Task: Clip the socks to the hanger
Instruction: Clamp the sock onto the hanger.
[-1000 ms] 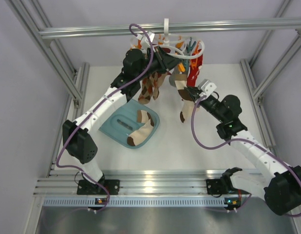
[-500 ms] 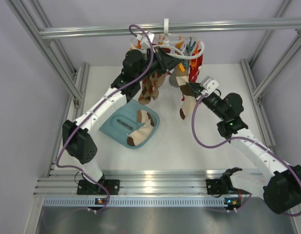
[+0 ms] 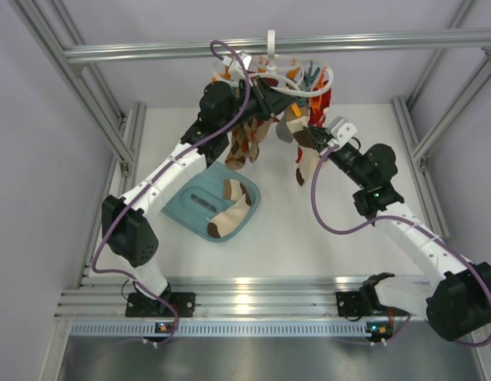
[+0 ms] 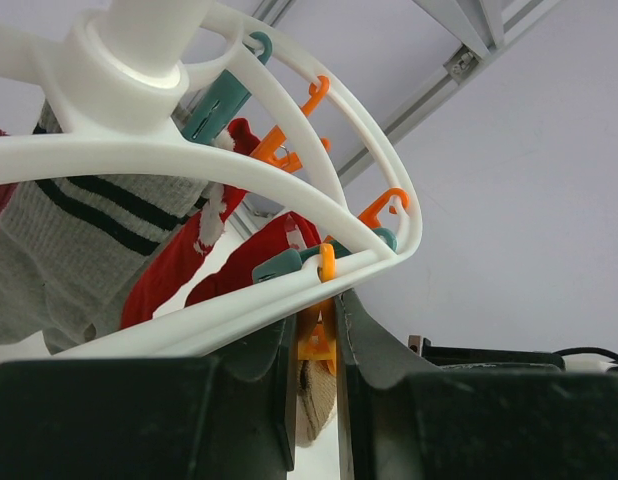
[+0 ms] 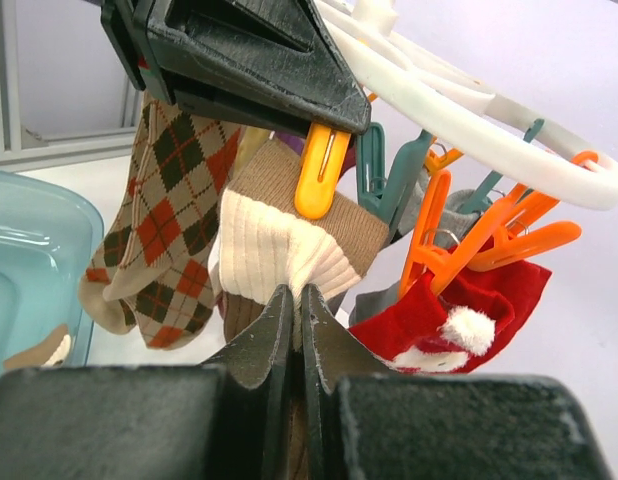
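Note:
The white hanger point(image 3: 303, 76) hangs from the top frame bar, with orange and teal pegs. My left gripper point(image 3: 271, 97) is shut on an orange peg point(image 4: 317, 338) under the ring point(image 4: 289, 160). My right gripper point(image 3: 312, 140) is shut on a cream-and-tan sock point(image 3: 303, 165) and holds its cuff point(image 5: 279, 235) up against the tip of that orange peg point(image 5: 319, 172). I cannot tell whether the peg grips the cuff. Another cream-and-tan sock point(image 3: 231, 208) lies in the teal tray point(image 3: 190, 208).
Brown argyle socks point(image 5: 159, 215), a red sock point(image 5: 467, 312) and a grey striped sock point(image 4: 79, 240) hang from other pegs close around the work spot. The aluminium frame bar point(image 3: 388, 41) runs above the hanger, and frame posts line both sides.
My right gripper has risen and moved back towards the hanger, lifting the sock up to the orange peg. The left arm has stayed in place.

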Motion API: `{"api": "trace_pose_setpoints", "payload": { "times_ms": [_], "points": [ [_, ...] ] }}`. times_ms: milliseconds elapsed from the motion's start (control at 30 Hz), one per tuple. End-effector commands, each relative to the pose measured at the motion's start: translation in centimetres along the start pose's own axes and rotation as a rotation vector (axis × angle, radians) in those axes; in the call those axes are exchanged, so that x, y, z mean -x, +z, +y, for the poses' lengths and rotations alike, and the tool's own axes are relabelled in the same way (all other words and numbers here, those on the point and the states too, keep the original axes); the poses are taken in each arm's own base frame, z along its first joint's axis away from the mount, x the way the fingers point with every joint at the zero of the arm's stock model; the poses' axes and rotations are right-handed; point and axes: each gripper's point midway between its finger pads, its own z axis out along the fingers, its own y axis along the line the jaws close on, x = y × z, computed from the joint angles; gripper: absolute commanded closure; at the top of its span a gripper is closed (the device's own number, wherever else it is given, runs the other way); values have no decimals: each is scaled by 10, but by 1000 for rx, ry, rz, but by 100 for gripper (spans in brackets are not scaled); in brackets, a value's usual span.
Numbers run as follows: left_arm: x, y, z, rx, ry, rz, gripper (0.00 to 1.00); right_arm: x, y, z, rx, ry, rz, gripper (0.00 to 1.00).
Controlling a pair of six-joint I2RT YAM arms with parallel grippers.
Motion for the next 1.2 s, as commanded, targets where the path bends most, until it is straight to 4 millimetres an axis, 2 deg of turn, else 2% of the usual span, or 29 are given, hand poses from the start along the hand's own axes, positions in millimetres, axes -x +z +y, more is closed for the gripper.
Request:
{"api": "trace_pose_setpoints", "payload": {
  "times_ms": [0, 167, 267, 300, 433, 533, 733, 767, 800, 833, 867, 933, 1033, 1167],
  "points": [
    [-19, 7, 26, 41, -5, 40, 100, 37, 8, -17, -22, -36, -99, 100],
    [-18, 7, 24, 36, -11, 39, 97, 35, 8, -17, -24, -42, -94, 100],
    [-17, 7, 22, 33, -20, 30, 83, 35, 7, -17, -22, -47, -91, 100],
    [-13, 7, 21, 31, -22, 22, 74, 33, 7, -16, -22, -47, -85, 100],
    [-3, 8, 17, 28, -28, -10, 59, 29, 6, -15, -15, -48, -75, 100],
    [9, 7, 12, 17, -24, -35, 53, 29, 7, -15, -14, -51, -75, 100],
    [18, 1, 11, 20, -17, -50, 43, 28, 11, -14, -6, -30, -77, 100],
    [20, -2, 8, 20, -15, -54, 33, 28, 11, -14, -6, -25, -73, 100],
    [18, -2, 10, 28, -13, -52, 28, 27, 12, -13, -1, -20, -69, 100],
    [18, -4, 12, 37, -10, -48, 25, 22, 12, -12, 6, -6, -49, 98],
    [20, -7, 14, 51, -6, -55, 21, 23, 12, -12, 7, 2, -45, 92],
    [22, -13, 16, 66, 3, -57, 19, 22, 11, -12, 7, 14, -32, 78],
    [22, -22, 22, 102, 15, -58, 19, 23, 8, -12, 2, 32, -22, 69],
    [21, -40, 22, 128, 38, -54, 20, 29, 3, -11, -1, 60, -27, 66]
  ]
}}
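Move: The left fingers still squeeze the orange clip on the hanger's rim, its middle about 1 cm to the hand's right and 1 cm below. From the right hand, which pinches the sock's cuff, that clip is about 4 cm ahead, 3 cm left and 5 cm up. The teal clip hangs 2 cm beyond the orange clip and 3 cm right of it; the red sock is some 6 cm ahead of the right hand, 3 cm right and 4 cm lower. The left fingers let go of the orange clip, spreading wide while the hand barely shifts, then the hand eases off about 2 cm left and 1 cm back. The right hand keeps its pinch on the cuff almost in place until the clip has been released; only then do its fingers part about a third of the way, freeing the sock as the hand sinks about 1 cm and tips slightly down. ##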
